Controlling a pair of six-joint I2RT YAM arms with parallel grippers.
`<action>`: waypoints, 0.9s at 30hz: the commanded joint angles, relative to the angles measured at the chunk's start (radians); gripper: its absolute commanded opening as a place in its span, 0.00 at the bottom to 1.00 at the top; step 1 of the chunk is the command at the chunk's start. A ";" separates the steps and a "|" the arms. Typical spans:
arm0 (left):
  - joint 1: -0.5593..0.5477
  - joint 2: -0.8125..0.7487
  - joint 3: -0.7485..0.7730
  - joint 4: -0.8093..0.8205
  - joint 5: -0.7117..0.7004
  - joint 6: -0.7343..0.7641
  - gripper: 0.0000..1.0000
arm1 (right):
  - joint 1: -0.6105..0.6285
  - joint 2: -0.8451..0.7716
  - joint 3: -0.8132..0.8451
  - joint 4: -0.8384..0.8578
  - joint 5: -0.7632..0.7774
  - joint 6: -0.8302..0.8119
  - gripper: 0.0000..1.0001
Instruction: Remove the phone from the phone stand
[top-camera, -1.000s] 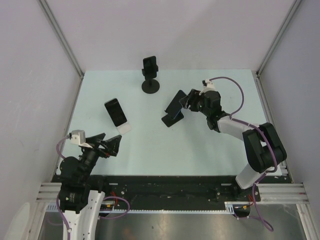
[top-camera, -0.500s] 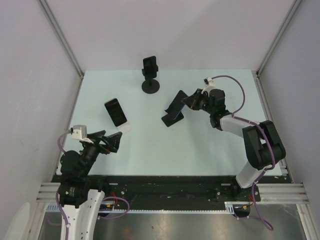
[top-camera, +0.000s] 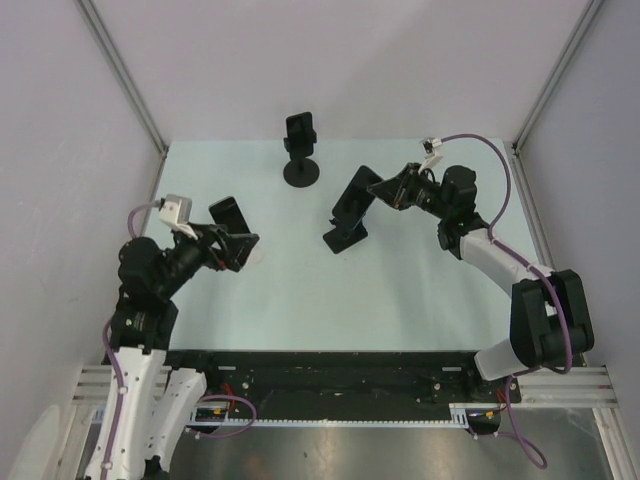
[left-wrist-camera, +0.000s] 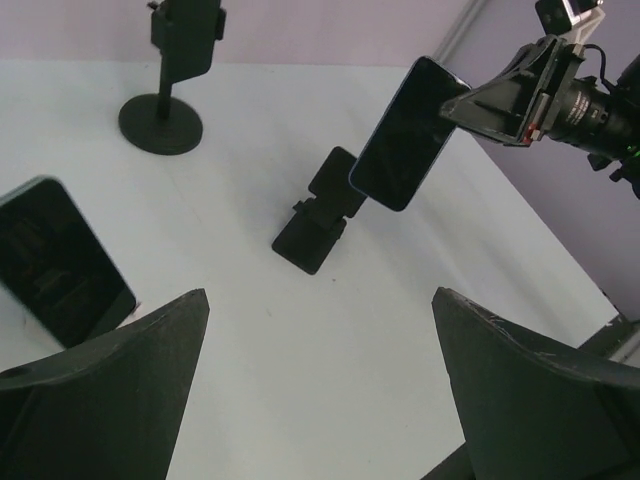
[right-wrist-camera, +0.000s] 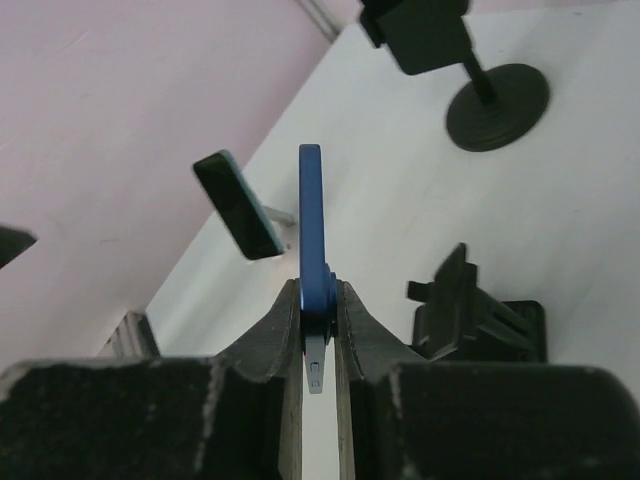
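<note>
The phone (top-camera: 354, 193) is dark-screened with a blue edge (right-wrist-camera: 312, 215). It hangs tilted in the air, lifted just off the low black phone stand (top-camera: 344, 236), which stands bare below it. My right gripper (top-camera: 386, 189) is shut on the phone's upper end, with the fingers (right-wrist-camera: 283, 325) pressed on both faces. In the left wrist view the phone (left-wrist-camera: 403, 135) floats above and to the right of the stand (left-wrist-camera: 314, 216). My left gripper (left-wrist-camera: 320, 296) is open and holds nothing. It hovers at the table's left, far from the stand.
A second phone (top-camera: 226, 216) leans on a small white stand by my left gripper (top-camera: 238, 250). A tall black pole stand (top-camera: 301, 150) holding a dark device is at the back centre. Grey walls close in the table on three sides.
My right gripper has shut on the phone and raised it off the stand, straight up. My left arm has swung forward, up to the second phone.
</note>
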 joint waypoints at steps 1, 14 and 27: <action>-0.005 0.161 0.142 0.086 0.184 0.113 1.00 | 0.005 -0.079 0.055 0.040 -0.191 0.041 0.00; -0.169 0.579 0.403 0.094 0.513 0.163 1.00 | 0.086 -0.133 0.080 0.103 -0.542 0.137 0.00; -0.292 0.820 0.519 0.095 0.679 0.163 0.97 | 0.169 -0.145 0.097 0.077 -0.593 0.127 0.00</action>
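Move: The phone is already off its stand, pinched by its side edge in the right gripper, its middle about 3 cm left and 3 cm below that hand. From the open left gripper the phone lies some 15 cm ahead, 26 cm right and 7 cm lower. The left gripper is 16 cm back, 29 cm left and 5 cm above the right hand. From the right hand the empty phone stand is 15 cm below, 2 ahead, 4 left; from the left hand, the second phone is 17 ahead, 4 left, 19 below. Carry the gripped phone back about 15 cm, left and up some 6 or 7 cm each, away from the stand towards the left gripper, turning the right hand 40 degrees counter-clockwise. Bring the left gripper, kept wide open, up and forward about 5 cm, then right, sinking slightly, for 15 cm in all, swinging it 45 degrees clockwise to face the phone; don't touch it yet. ##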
